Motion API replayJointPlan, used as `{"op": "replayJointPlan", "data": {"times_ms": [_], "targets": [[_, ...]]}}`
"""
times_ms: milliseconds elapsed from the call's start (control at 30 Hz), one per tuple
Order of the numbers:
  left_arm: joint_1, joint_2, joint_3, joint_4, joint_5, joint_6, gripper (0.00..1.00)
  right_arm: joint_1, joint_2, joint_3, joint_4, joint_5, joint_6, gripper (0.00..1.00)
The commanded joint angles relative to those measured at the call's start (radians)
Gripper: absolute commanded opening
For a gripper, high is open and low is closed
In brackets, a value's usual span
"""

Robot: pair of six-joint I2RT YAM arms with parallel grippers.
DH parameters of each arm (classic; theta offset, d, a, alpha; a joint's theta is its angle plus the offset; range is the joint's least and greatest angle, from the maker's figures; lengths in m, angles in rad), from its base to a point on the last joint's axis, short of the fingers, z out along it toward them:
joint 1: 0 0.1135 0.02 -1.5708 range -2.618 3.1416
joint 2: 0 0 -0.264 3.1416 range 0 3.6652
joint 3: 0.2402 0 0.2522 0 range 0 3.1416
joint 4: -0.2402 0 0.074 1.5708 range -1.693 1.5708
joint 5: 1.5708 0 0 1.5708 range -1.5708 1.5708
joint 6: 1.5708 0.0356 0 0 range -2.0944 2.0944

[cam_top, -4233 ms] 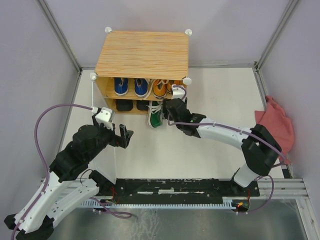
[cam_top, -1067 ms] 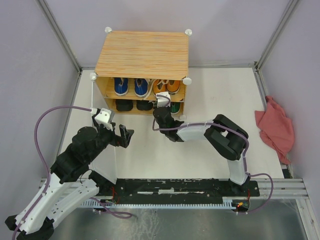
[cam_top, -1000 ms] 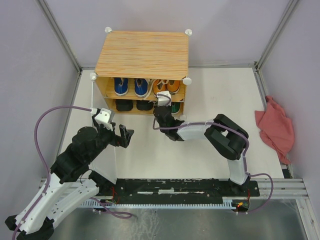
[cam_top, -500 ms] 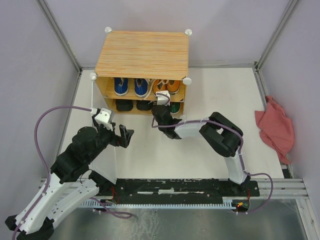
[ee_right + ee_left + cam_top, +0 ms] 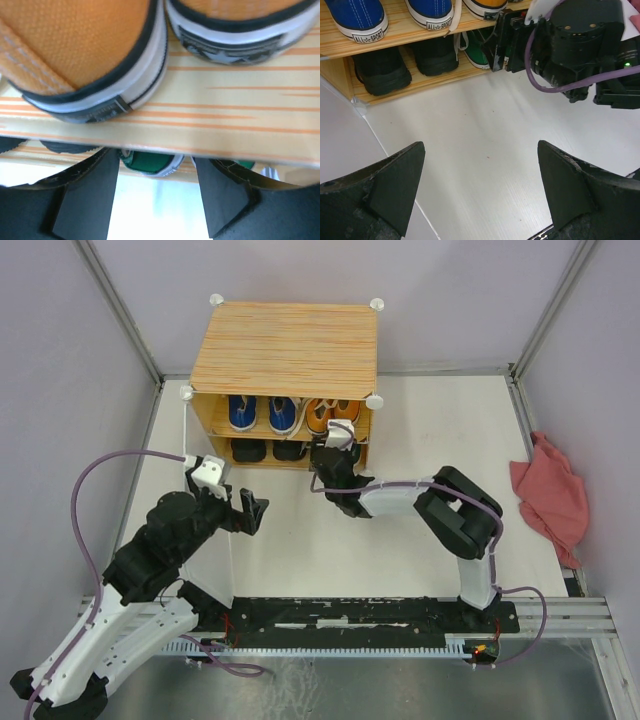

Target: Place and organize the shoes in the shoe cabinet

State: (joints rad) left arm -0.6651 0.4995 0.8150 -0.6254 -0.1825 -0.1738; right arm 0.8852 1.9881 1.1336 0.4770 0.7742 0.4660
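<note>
The shoe cabinet stands at the back with its front open. The blue sneakers and orange sneakers are on the upper shelf. The black boots are on the lower shelf at the left. A green sneaker is on the lower shelf beside them. My right gripper is at the cabinet front. In its wrist view it is open, with the green sneaker's heel just beyond the fingertips, under the shelf. My left gripper is open and empty above the floor.
The cabinet's white door stands open between the cabinet's left corner and my left arm, and shows as a white panel in the left wrist view. A red cloth lies at the right wall.
Four seconds ago the green sneaker was at the front edge of the lower shelf, at my right gripper; now it is inside the lower shelf. In the last second the right gripper shifted slightly right. The left arm is still.
</note>
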Motion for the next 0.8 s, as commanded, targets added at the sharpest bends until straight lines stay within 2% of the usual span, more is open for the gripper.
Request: {"op": "replayJointPlan", "data": {"times_ms": [0,67,267,367,500,600,767], "targets": [[0.004,0.02,0.037,0.001,-0.021,0.043,0.99,0.04,-0.157,-0.061,-0.014,0.005,0.066,0.71],[0.004,0.028,0.073,-0.01,-0.025,0.044,0.99,0.065,-0.212,-0.091,-0.044,0.0,0.07,0.75],[0.004,0.065,0.249,-0.063,-0.077,0.034,0.99,0.124,-0.438,-0.168,-0.28,-0.07,0.104,1.0],[0.004,0.089,0.331,-0.094,-0.128,0.023,0.99,0.123,-0.579,-0.207,-0.486,-0.101,0.141,0.99],[0.004,0.148,0.422,-0.185,-0.333,0.012,0.99,0.12,-0.787,-0.247,-0.765,-0.08,0.18,0.99],[0.004,0.178,0.469,-0.237,-0.429,-0.021,0.99,0.121,-0.939,-0.278,-0.928,-0.061,0.206,0.99],[0.004,0.184,0.47,-0.322,-0.477,-0.148,0.99,0.119,-1.158,-0.309,-1.118,-0.055,0.237,0.99]]}}
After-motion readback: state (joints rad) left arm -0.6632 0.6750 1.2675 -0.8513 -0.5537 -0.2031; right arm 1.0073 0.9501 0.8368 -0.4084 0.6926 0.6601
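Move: The left green shoe lies straight ahead of the right hand, its middle about 8 cm in and 3 cm lower, with the right green shoe some 6 cm to its right. The orange shoe stands on the shelf above, roughly 9 cm above the hand and 8 cm ahead. From the left hand, the middle of the clear door is about 9 cm left, 2 cm ahead and 6 cm lower; the left blue shoe is some 25 cm ahead, 5 cm left and 7 cm lower. Right opens, backs about 18 cm off the green shoes, rising rightward; left climbs 11 cm towards the door. ##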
